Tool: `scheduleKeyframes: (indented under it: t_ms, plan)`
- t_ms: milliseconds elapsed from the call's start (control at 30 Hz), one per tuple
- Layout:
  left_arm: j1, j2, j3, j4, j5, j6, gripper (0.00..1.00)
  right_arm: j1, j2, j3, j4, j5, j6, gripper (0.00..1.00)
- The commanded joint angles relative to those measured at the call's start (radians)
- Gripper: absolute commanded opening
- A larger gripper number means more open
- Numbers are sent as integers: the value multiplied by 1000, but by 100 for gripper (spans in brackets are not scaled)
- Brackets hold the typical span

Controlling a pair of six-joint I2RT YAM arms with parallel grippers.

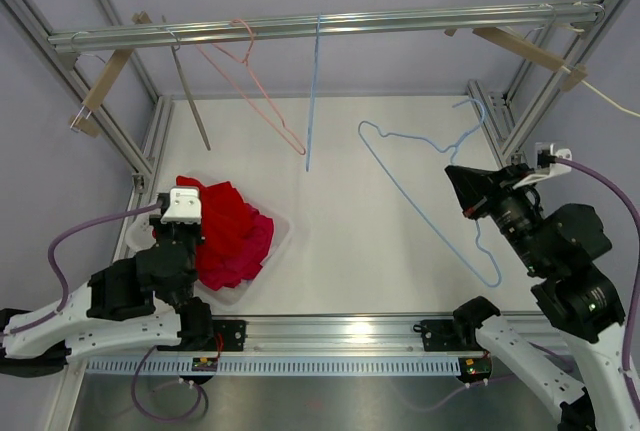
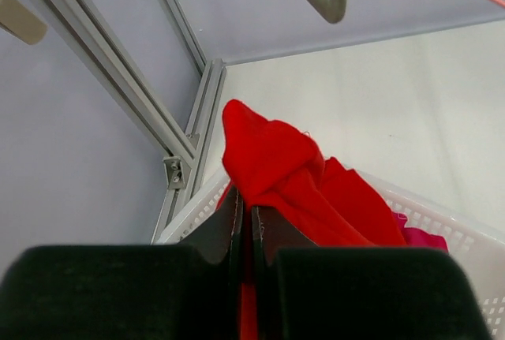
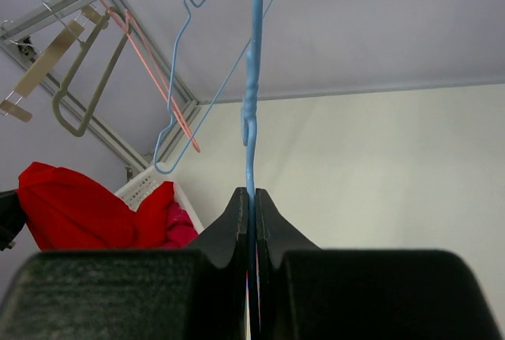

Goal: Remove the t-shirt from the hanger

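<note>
The red t-shirt lies bunched in a white basket at the left, clear of the hanger. My left gripper is shut on a fold of it; the left wrist view shows red cloth pinched between the closed jaws. The light blue wire hanger is bare and held up over the table at the right. My right gripper is shut on its wire; the right wrist view shows the wire rising from the closed jaws.
A metal rail crosses the back and carries a grey hanger, a pink hanger and another blue hanger. Frame posts stand at both sides. Pink cloth lies under the red shirt in the basket.
</note>
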Motion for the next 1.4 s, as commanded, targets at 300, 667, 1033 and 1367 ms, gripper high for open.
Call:
scheduleKeyframes:
  t_ms: [300, 667, 1033, 1367]
  plan:
    - [39, -11, -43, -69, -18, -179, 20, 7, 195, 29, 260, -35, -41, 0]
    - [68, 2, -26, -65, 46, -210, 79, 9, 505, 253, 257, 82, -192, 0]
    - [76, -51, -29, -28, 39, -193, 97, 9, 769, 503, 256, 116, -310, 0]
    - [77, -44, 92, -48, 256, -279, 99, 9, 919, 624, 234, 126, -347, 0]
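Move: The right hand holds the emptied blue hanger; the free stretch of rail it is taken to lies about 26 cm ahead, 8 cm left and 12 cm higher. Another blue hanger hangs roughly 26 cm ahead and 25 cm left of the hand, the pink hanger 26 cm ahead and 38 cm left. The left hand holds the red t-shirt; the basket's middle is some 8 cm ahead, 4 cm right and 17 cm below, the dark red shirt 8 cm ahead, 11 cm right, 17 cm below. The right hand, keeping its pinch just below the hanger's neck, carries the blue hanger forward about 22 cm and some 8 cm left towards the free stretch of rail, rising a little over the second half while the wrist rolls its left side down by nearly 20 degrees. Meanwhile the left hand sinks about 2 cm over the basket and nearly stays there as its fingers spread from shut to wide open, letting go of the red t-shirt, then starts to lift and roll its left side down. ##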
